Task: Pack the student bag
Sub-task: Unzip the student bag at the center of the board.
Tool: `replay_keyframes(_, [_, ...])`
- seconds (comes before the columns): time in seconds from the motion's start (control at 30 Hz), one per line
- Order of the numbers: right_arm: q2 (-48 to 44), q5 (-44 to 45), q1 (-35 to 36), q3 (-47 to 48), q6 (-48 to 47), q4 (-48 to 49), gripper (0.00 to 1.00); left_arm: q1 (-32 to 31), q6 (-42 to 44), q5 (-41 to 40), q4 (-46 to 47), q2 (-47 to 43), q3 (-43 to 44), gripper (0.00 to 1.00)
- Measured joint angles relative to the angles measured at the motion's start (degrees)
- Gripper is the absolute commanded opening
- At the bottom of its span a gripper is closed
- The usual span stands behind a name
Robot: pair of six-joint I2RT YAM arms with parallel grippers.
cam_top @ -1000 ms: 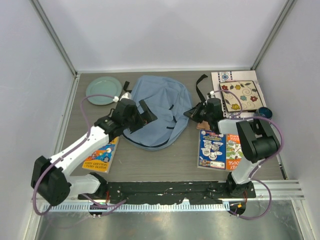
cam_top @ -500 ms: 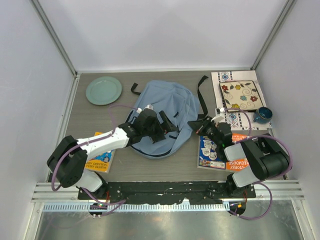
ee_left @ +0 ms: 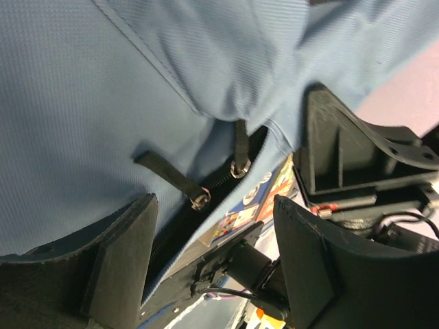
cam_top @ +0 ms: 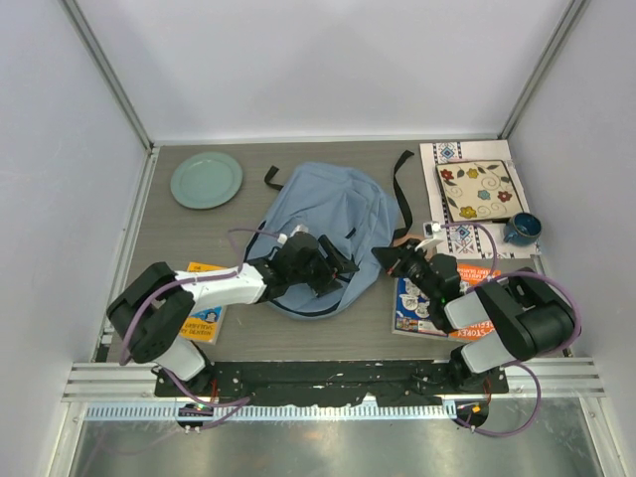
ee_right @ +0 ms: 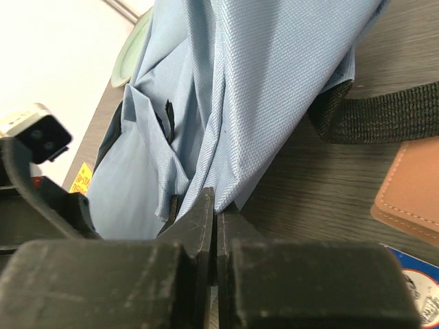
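The student bag (cam_top: 323, 214), light blue-grey, lies flat mid-table with its black straps at the far end. My left gripper (cam_top: 338, 268) hovers over the bag's near edge. In the left wrist view the left gripper (ee_left: 212, 202) is open, with two metal zipper pulls (ee_left: 200, 199) on black tabs and the dark zipper line between its fingers (ee_left: 123, 260). My right gripper (cam_top: 385, 260) sits at the bag's near right edge. In the right wrist view the right gripper (ee_right: 216, 200) is shut, with a fold of the bag's fabric (ee_right: 260, 103) pinched at its tips.
A green plate (cam_top: 206, 179) lies far left. A floral-patterned board (cam_top: 477, 189) and a blue cup (cam_top: 521, 229) are far right. Colourful books (cam_top: 432, 293) lie under the right arm, another book (cam_top: 199, 316) near left. A brown wallet (ee_right: 411, 199) and black strap (ee_right: 377, 113) lie beside the right gripper.
My left arm has swung right and nearer across the bag to its near edge, and its jaws have narrowed. The right gripper has pulled nearer with the fabric. The bag has shifted.
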Motion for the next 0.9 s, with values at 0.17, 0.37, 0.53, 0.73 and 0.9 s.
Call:
replay_keyframes(0.17, [-1.73,-0.17,1.86,-0.28,-3.21,0.07,0.01,-0.48,-2.14,0.39,2.82,2.10,-2.14,0.74])
replay_keyframes(0.37, [-4.20,-0.46,2.54,-1.77,-6.69,-0.26,0.01,-1.44,-4.44,-0.02,4.85,2.01,-3.96,0.73])
replay_keyframes(0.53, [-7.34,-0.15,3.02,-3.26,-8.94,-0.61,0.01,-2.32,-6.95,-2.12,4.92,1.64,-5.25,0.63])
replay_keyframes(0.73, [-8.61,0.39,3.32,-4.02,-10.25,-0.59,0.01,-4.04,-8.68,-5.70,2.62,1.20,-5.29,0.45])
replay_keyframes(0.9, [-9.11,0.66,3.85,-4.11,-10.58,-0.68,0.01,-4.48,-9.33,-6.82,1.68,1.27,-5.29,0.52])
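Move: The near zipper pull lies about 5 cm below the left hand and a centimetre back and to its right. The second pull sits some 3 cm farther out and 2 cm to the right of it, and the pocket tab roughly 9 cm ahead of the left hand and 2 cm right. From the right hand, already shut on the bag's side edge, the near pull is about 8 cm left, 5 cm back and 4 cm lower. Down and slightly back goes the left hand, about 4 cm lower, its fingers narrowing from fairly wide to half open around the near zipper pull without shutting. The right hand keeps its pinch on the bag's edge and draws it back some 2.5 cm and a little up, its fingertips tilting up about 10 degrees. ##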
